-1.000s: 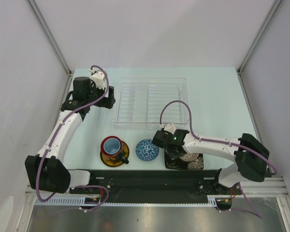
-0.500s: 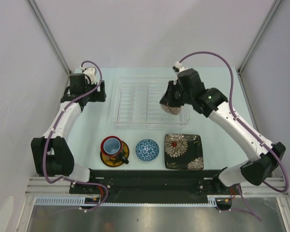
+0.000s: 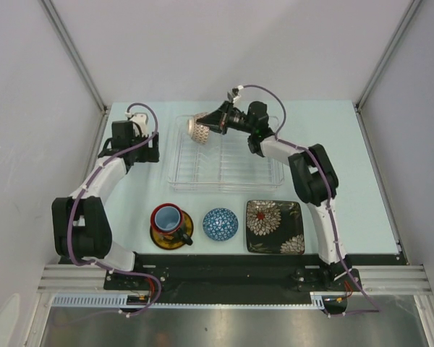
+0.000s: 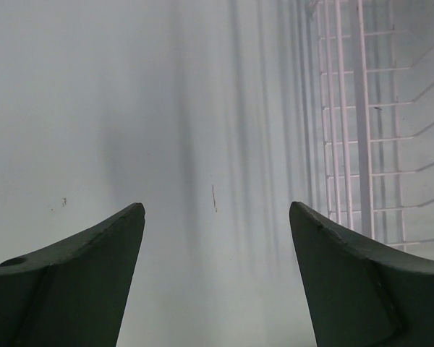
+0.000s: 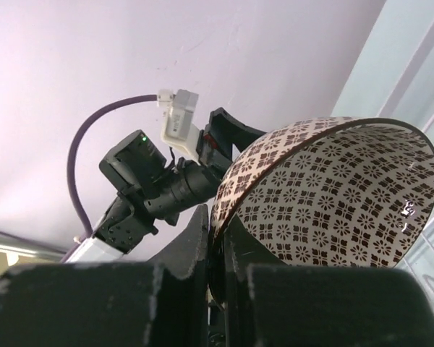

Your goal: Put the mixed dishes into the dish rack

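My right gripper (image 3: 213,127) is shut on the rim of the beige netted bowl (image 3: 199,128), holding it tilted above the back left corner of the dish rack (image 3: 264,172). In the right wrist view the fingers (image 5: 202,238) pinch the wall of the bowl (image 5: 333,195). Left of the rack, my left gripper (image 3: 143,149) hangs open over bare table, its open span (image 4: 215,217) holding nothing. A red mug (image 3: 168,216) stands on the yellow saucer (image 3: 179,237). The small blue bowl (image 3: 220,224) and black square plate (image 3: 275,226) lie near the front.
White wire of the rack (image 4: 362,130) runs along the right of the left wrist view. My left arm's wrist (image 5: 159,184) shows behind the bowl in the right wrist view. Grey walls close the back and sides.
The right arm lifted the beige bowl off the black plate and carried it across the rack to its back left corner. The left gripper stayed left of the rack, jaws slightly narrower.
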Controlling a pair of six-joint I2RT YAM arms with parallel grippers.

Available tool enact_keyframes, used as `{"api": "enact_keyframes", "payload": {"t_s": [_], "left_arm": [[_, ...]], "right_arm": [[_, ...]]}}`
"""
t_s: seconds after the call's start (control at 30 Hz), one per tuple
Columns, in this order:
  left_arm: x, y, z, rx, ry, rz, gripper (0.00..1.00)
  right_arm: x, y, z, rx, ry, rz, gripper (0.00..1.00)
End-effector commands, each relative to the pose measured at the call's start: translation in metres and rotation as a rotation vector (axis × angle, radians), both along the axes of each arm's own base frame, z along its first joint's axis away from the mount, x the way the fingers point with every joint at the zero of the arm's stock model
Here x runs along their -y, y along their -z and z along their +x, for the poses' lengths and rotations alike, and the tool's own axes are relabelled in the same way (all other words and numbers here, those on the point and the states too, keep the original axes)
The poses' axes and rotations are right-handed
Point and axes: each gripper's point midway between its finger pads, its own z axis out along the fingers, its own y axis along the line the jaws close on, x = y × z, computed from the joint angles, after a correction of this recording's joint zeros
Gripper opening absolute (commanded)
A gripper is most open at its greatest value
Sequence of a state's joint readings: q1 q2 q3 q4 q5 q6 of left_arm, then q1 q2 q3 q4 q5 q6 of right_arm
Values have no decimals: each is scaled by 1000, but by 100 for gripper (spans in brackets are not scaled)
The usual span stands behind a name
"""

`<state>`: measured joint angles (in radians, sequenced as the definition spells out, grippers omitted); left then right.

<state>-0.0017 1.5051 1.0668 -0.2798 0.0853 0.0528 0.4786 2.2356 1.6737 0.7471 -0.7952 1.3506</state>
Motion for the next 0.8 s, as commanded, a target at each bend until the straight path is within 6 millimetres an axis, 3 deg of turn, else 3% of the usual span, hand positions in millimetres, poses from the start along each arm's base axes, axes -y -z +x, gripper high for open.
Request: {"api": "enact_keyframes", "payload": {"t_s": [0.0,0.17,0.4,0.77], "left_arm": [[-4,0,6,41,-5,27,86],[-3,8,1,26,1,25,86],[1,0,-3,33,9,1,86],[3,-3,-7,28,17,-8,86]], "right_arm": [[-6,-76,-33,213,-151,215,0],[-15,-52,-19,205,-124,187,0],[-28,-10,5,142,-84,121,0],[-37,33,37,78,-15,73,0]]}}
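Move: The brown patterned bowl, already pinched in my right hand, is meant for the left end of the dish rack, roughly 7 cm left, 3 cm ahead and 17 cm below that hand. The rack's left rim runs about 14 cm to the hand's left, level with it and some 17 cm below. The blue bowl sits 25 cm back and 4 cm right, the mug 25 cm back and 14 cm left, both well below. From my left hand that rack spot lies around 19 cm right, 7 cm ahead and 4 cm lower. I keep the bowl's rim pinched and bring it down towards the left end of the rack with my right hand, drifting about 3.5 cm left all the while. I dip a couple of centimetres, ease back up by about as much, then sink some 6 cm while reaching around 2.5 cm forward. The wrist barely turns. ##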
